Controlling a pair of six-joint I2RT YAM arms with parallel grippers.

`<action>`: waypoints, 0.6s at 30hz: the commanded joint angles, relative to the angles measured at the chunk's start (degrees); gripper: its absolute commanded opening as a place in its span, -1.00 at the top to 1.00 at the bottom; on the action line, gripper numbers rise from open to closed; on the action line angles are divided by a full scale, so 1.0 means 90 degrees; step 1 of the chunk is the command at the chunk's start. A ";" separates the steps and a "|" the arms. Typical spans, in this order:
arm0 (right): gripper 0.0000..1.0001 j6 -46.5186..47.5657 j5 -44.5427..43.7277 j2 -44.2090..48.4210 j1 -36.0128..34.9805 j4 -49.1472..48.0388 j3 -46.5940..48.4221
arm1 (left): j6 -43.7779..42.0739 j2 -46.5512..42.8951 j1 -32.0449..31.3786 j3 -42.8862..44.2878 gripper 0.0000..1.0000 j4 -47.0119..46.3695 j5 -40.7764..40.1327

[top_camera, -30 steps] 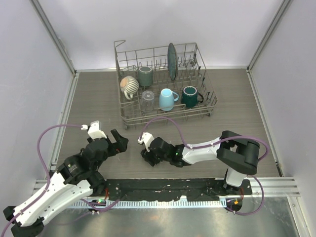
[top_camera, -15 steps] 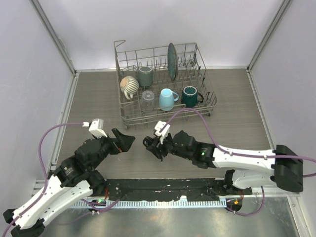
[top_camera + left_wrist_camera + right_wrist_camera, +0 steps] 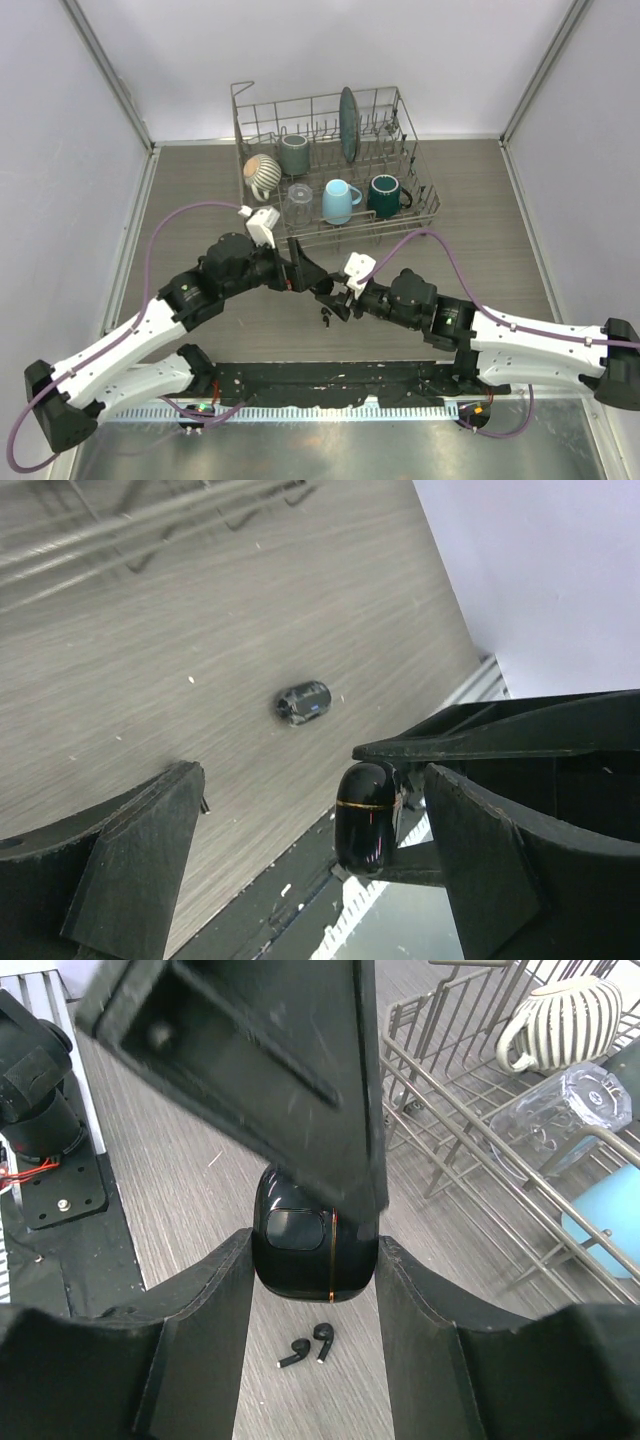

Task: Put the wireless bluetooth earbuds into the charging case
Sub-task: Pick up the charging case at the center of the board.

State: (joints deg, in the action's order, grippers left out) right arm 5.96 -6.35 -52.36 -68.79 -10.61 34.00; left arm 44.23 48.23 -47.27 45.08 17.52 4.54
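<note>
My right gripper [image 3: 313, 1245] is shut on the glossy black charging case [image 3: 312, 1255], which has a thin gold seam and hangs closed above the table. Two tiny black wireless bluetooth earbuds [image 3: 308, 1345] lie on the wood right under it, also seen as the earbuds [image 3: 326, 320] from above. My left gripper [image 3: 308, 772] is wide open around the same charging case [image 3: 365, 815], which sits close to its right finger [image 3: 500, 850]; I cannot tell if they touch. From above, the left gripper [image 3: 303, 270] and right gripper [image 3: 333, 298] meet tip to tip at the table's middle.
A wire dish rack [image 3: 262, 240] stands just behind both grippers, holding a striped mug [image 3: 262, 175], a glass [image 3: 299, 197], a blue mug [image 3: 340, 201], a dark green mug [image 3: 385, 196] and a plate [image 3: 348, 124]. Another small black oval case [image 3: 303, 701] lies on the wood.
Both arms have reached forward to the table's middle. The right gripper lifted the case off the wood, and the left gripper swung right until its open fingers came around it.
</note>
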 commanded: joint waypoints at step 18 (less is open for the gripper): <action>0.96 0.0256 -0.0281 0.0476 -0.0022 -0.0139 -0.0135 | -0.0578 0.0364 0.0017 0.0206 -0.38 -0.0608 0.2113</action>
State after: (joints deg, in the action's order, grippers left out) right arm 7.46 -8.49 -49.80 -68.77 -9.23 32.80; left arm 41.74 51.59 -47.24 45.08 12.95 19.25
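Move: The charging case, held in the right hand's fingertips, lies about 3 cm back, 4 cm right and 1 cm below the open left hand. From the left hand, the loose earbuds are about 3 cm back, 4 cm right and 22 cm down, the blue mug 20 cm ahead, 6 cm right and 16 cm down, and the clear glass 19 cm ahead, 2 cm left and 16 cm down. Left gripper swings about 4 cm back and right, turning clockwise, partly closing around the case the right still holds. ##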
